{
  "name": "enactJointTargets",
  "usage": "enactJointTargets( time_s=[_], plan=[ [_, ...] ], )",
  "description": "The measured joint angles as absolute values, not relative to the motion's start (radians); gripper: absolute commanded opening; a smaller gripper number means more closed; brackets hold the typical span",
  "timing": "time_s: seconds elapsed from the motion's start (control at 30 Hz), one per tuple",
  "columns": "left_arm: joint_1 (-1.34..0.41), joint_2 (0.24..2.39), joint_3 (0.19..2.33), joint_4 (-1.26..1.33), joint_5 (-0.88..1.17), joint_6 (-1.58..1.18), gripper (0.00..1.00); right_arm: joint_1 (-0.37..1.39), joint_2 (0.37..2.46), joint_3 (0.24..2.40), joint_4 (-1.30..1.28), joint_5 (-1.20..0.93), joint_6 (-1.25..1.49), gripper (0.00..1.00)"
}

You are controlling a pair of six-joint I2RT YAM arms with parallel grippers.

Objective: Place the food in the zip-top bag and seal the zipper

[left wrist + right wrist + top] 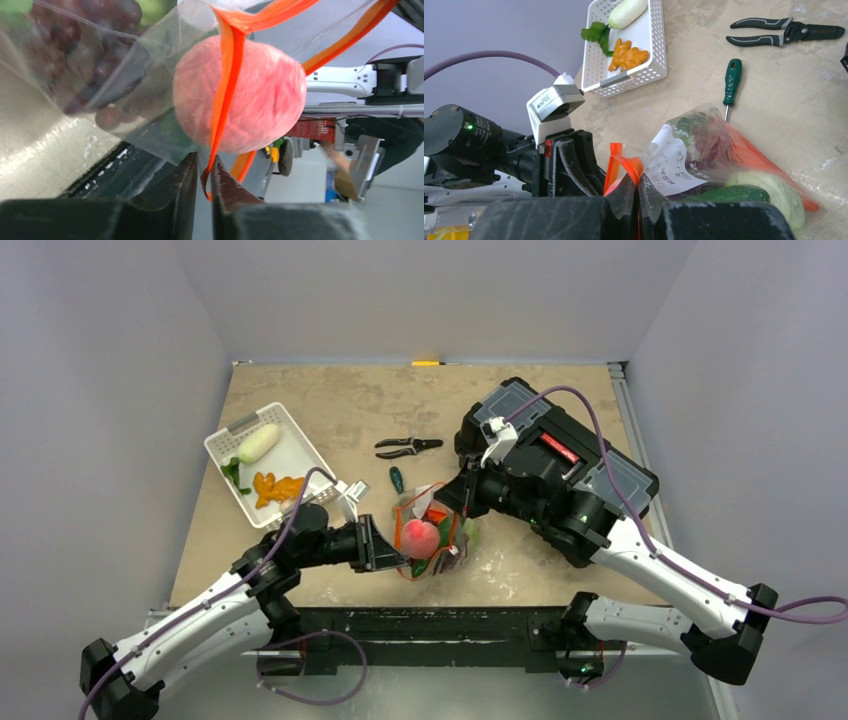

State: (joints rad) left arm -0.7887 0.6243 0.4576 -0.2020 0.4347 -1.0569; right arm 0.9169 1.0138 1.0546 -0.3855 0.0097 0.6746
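Observation:
The clear zip-top bag (432, 530) lies mid-table with its mouth held up. A pink-red peach (420, 537) (250, 95) sits at the mouth, and the orange-red zipper (225, 100) crosses in front of it. Deeper in the bag lie the purple grapes (714, 140), carrot (754, 155), cabbage (769, 187) and cucumber (729, 194). My left gripper (395, 552) (204, 159) is at the bag's left end. Its jaws stand a narrow gap apart with the strip hanging between them. My right gripper (452, 508) (638, 176) is shut on the zipper (626, 165) at the other end.
A white slotted basket (295, 455) (639, 75) at the left holds a pale vegetable (258, 443), green leaves and an orange piece. Black-handled pliers (408, 447) and a green-handled screwdriver (396, 480) lie behind the bag. A black tool case (560, 445) stands under the right arm.

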Motion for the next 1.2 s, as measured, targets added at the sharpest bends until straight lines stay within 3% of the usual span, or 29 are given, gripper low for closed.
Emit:
enactJointTargets(
  time_s=[0.07, 0.27, 0.5, 0.77, 0.97, 1.2],
  plan=[
    [-0.789, 0.645, 0.458, -0.179, 0.435, -1.060, 0.00, 0.917, 1.014, 1.055, -0.381, 0.006, 0.675, 0.00],
    [-0.789, 0.667, 0.525, -0.165, 0.384, -1.065, 0.00, 0.916, 1.036, 1.056, -0.389, 0.010, 0.663, 0.00],
    [-0.789, 0.645, 0.787, -0.339, 0.147, -1.092, 0.00, 0.916, 1.081, 1.113, -0.496, 0.071, 0.609, 0.00],
    [-0.789, 0.645, 0.758, -0.390, 0.026, -1.177, 0.00, 0.917, 1.140, 1.185, -0.493, 0.027, 0.537, 0.01],
    [-0.789, 0.656, 0.631, -0.412, -0.012, -1.255, 0.00, 0.917, 1.232, 1.137, -0.398, -0.140, 0.513, 0.20],
    [-0.789, 0.625, 0.612, -0.429, -0.041, -1.303, 0.00, 1.022, 1.196, 1.125, -0.375, -0.163, 0.453, 0.62]
  ],
)
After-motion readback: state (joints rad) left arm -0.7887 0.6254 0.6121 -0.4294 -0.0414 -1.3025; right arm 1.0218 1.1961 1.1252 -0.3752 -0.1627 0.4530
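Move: Almost shut around the near corner of the bag's orange zipper rim, the left hand has that corner at its fingertips; the peach in the mouth lies about 5 cm ahead and 4 cm right, roughly level, and the screwdriver some 15 cm ahead, 2 cm left, 13 cm below. From the right hand, pinching the rim's far end, the near corner is about 11 cm back, 7 cm left and 9 cm lower; the peach 7 cm back, 5 cm left, 7 cm lower. Pinching the near rim shut, the left hand jerks it up about 11 cm and forward, then drops nearly all the way back, ending some 6 cm farther forward and slightly left, turned about 30 degrees counter-clockwise. The right hand keeps its pinch through a small dip and rise, then swings left and down, opens about halfway to let go of the rim, and draws back. ##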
